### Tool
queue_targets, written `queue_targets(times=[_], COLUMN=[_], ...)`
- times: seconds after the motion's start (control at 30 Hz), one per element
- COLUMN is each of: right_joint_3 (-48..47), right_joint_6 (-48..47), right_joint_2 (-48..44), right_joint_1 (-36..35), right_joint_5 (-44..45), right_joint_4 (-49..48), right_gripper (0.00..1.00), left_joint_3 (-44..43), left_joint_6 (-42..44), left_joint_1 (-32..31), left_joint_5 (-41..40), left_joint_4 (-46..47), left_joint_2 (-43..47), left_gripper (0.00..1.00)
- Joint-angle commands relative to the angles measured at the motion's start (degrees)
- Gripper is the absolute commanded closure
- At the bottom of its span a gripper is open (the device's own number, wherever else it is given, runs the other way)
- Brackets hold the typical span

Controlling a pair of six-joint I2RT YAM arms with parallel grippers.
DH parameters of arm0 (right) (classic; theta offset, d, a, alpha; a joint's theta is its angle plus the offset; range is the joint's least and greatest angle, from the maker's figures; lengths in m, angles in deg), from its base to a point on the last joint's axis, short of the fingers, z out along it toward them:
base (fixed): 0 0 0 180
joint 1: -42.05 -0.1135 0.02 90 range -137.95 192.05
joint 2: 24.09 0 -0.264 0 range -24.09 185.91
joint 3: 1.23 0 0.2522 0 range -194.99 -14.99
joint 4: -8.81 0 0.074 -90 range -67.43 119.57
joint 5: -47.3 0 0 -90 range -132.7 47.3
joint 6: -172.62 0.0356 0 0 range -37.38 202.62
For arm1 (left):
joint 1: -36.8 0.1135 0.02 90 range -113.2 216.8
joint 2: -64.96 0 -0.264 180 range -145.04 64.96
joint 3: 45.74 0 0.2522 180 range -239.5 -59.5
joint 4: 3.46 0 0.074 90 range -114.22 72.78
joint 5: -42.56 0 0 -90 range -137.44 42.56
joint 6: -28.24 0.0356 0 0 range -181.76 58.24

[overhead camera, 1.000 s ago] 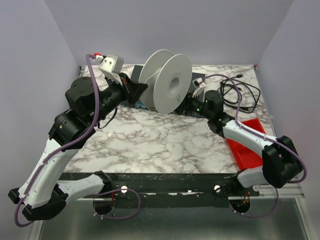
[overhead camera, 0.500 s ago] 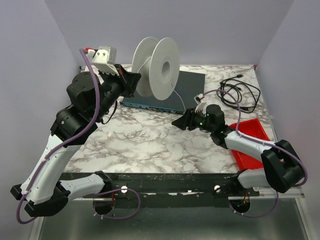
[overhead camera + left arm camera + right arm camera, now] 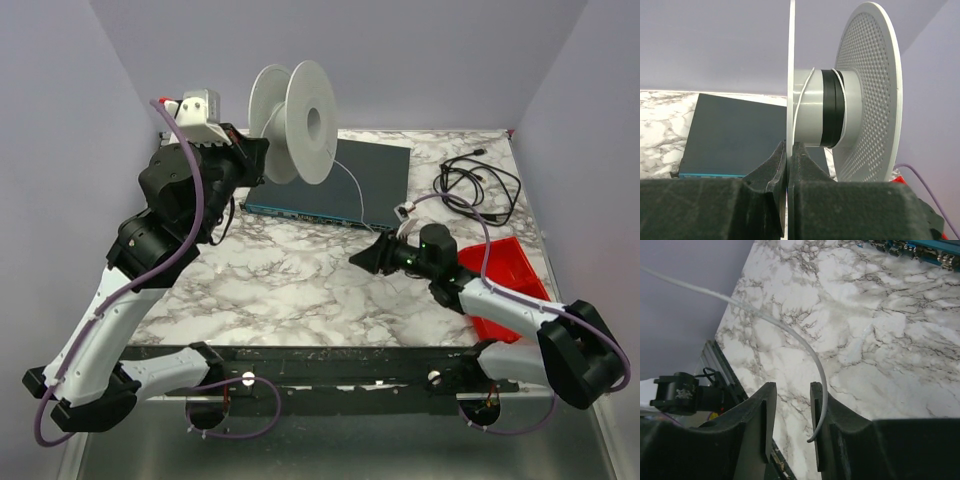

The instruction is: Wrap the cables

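My left gripper is raised at the back left and is shut on one flange of a white spool, holding it in the air. The left wrist view has the thin flange pinched between my fingertips. A turn of the thin white cable lies on the grey hub beside a black band. From the spool the cable runs down to my right gripper, low over the table's middle. The right jaws stand apart, and the cable's loose end rests along the inner face of one finger, unpinched.
A flat dark box lies on the marble table under and behind the spool. Thicker black cords are coiled at the back right. A red tray sits at the right edge, by my right arm.
My left arm has carried the spool back and to the left, off the dark box. My right gripper has drawn back toward the near side, trailing the cable, with its jaws a little narrower.
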Motion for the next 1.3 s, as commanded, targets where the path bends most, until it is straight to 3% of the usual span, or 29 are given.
queue_targets(times=[0.0,0.13,0.27,0.53,0.7,0.8,0.97,1.27], right_joint_3=[0.2,-1.0,-7.1,-22.2,-32.5,-41.1,-54.1,-66.9], right_joint_6=[-0.2,-0.7,-4.1,-14.4,-17.6,-19.8,-25.6,-39.7], right_joint_2=[-3.7,-5.7,-7.4,-5.2,-3.5,-4.6,-4.8,3.2], right_joint_1=[-0.9,-2.4,-6.8,-22.1,-29.0,-29.7,-29.7,-29.7], right_joint_5=[1.9,3.2,9.0,25.8,39.2,44.0,49.7,59.5], right_joint_4=[3.5,7.4,19.4,42.0,53.4,58.6,61.6,55.8], right_gripper=[0.65,0.84,0.99,0.99,0.99,0.99,0.99,0.99], left_joint_3=[1.1,2.2,1.1,-8.5,-13.5,-13.2,-14.1,-8.5], left_joint_6=[-2.1,-2.9,-4.0,-7.1,-1.7,2.2,9.1,18.6], left_joint_1=[0.5,1.3,3.9,10.7,11.5,11.9,12.0,8.0], left_joint_5=[-5.7,-8.4,-9.8,-13.2,-18.4,-18.2,-16.4,-5.3], left_joint_4=[6.6,7.7,7.1,0.4,-0.3,1.5,1.1,2.4], left_joint_2=[0.2,-0.9,-3.9,-15.4,-23.0,-25.6,-29.9,-26.4], left_gripper=[1.0,1.0,1.0,1.0,1.0,1.0,1.0,1.0])
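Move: The white cable passes between the right gripper's open fingers, about 1 cm back and 1 cm above their midpoint. From the right hand, the spool is about 10 cm ahead, 10 cm left and 36 cm higher, and the dark panel 20 cm ahead, 6 cm left and 12 cm below. The left hand holds the spool's rim, its middle about 8 cm ahead, 6 cm right and 1 cm up; that stretch of cable is 3 cm back, 16 cm right and 34 cm down. Shut the right gripper on the white cable while easing back slightly, then swing back and left before raising it steeply, nearly 30 cm in all, tilting the fingers up. Meanwhile keep the left pinch on the spool rim and carry it about 17 cm forward over the dark panel and 13 cm down, its left side rolling up some 25 degrees. ##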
